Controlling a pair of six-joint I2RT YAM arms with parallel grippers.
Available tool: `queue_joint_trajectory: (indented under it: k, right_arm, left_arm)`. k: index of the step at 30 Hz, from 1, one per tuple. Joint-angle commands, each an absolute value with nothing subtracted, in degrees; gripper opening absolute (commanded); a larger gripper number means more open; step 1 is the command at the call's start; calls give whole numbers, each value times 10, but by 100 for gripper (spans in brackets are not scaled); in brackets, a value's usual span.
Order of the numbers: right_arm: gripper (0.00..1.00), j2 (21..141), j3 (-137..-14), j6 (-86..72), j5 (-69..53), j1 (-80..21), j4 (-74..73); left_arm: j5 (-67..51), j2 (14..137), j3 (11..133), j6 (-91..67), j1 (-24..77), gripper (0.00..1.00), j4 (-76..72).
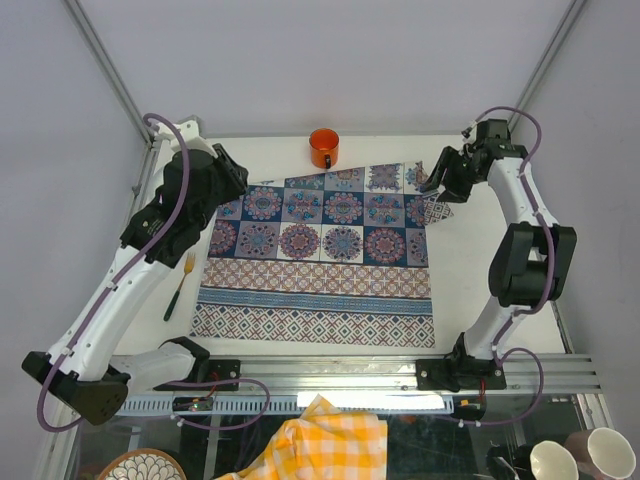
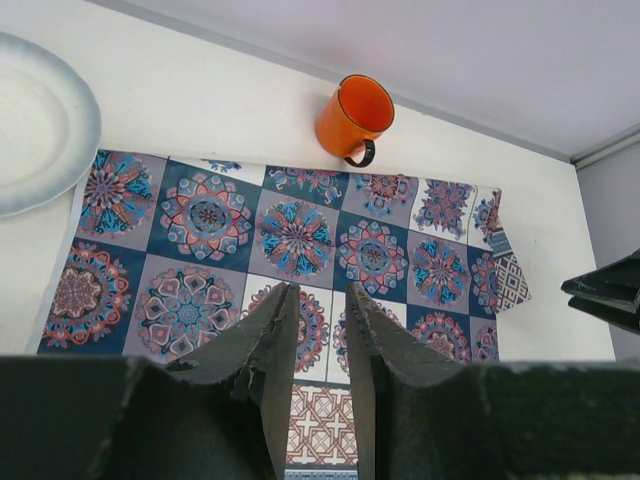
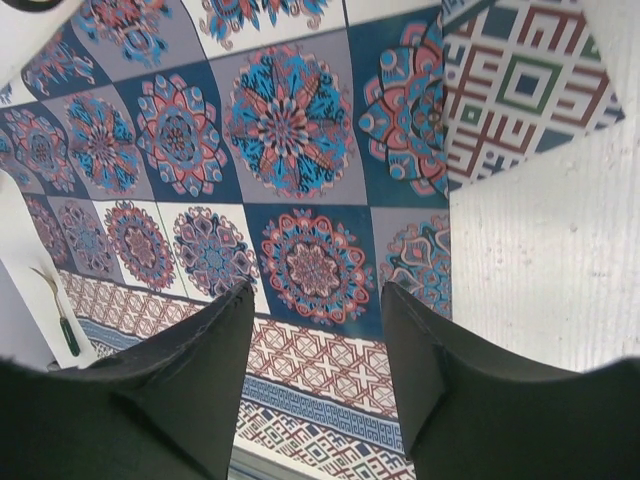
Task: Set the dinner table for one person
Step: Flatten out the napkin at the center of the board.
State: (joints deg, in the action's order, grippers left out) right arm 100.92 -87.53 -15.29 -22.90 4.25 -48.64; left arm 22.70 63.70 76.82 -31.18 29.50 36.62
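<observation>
A blue-and-purple patterned cloth (image 1: pixel 320 260) lies spread on the white dinner table (image 1: pixel 465 270); its back right corner (image 1: pixel 436 209) is folded over. An orange mug (image 1: pixel 323 148) stands behind the cloth. A green-handled fork (image 1: pixel 180 285) lies by the cloth's left edge. In the left wrist view a white plate (image 2: pixel 35 120) sits left of the cloth, well away from the mug (image 2: pixel 352 118); the top view hides it under the left arm. My left gripper (image 1: pixel 232 178) (image 2: pixel 320 290) hovers narrowly open and empty. Above the folded corner (image 3: pixel 520 90), my right gripper (image 1: pixel 436 186) (image 3: pixel 317 288) is open.
An aluminium rail (image 1: pixel 350 372) runs along the near edge between the arm bases. Below it lie a yellow checked cloth (image 1: pixel 330 440), a patterned bowl (image 1: pixel 140 468) and two cups (image 1: pixel 580 460). Frame posts rise at the back corners.
</observation>
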Motion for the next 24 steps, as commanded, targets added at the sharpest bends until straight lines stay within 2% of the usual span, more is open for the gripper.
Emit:
queue_joint_trajectory:
  k: [1,24]
  right_arm:
    - [56,1043,-925,-142,-216,39,-462]
    - [56,1177,-940,-141,-185,33,-430]
  left_arm:
    - [232,619,752,-318,289,27,337]
    - [231,599,724,-321,289,29,335]
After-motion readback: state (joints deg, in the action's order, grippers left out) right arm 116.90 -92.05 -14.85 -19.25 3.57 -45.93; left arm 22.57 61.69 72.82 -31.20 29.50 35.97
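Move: The right hand, half open, is aimed at the napkin's folded-over far right corner, about 5 cm ahead, 4 cm to its right and 15 cm below. The orange mug stands some 19 cm ahead and 29 cm to the left; the napkin's middle lies roughly 9 cm back and 31 cm to the left. From the left hand that corner is about 13 cm ahead, 55 cm to the right and 33 cm lower. The right hand eases forward 3 cm, then sinks about 9 cm towards the folded corner, fingers staying half open. ##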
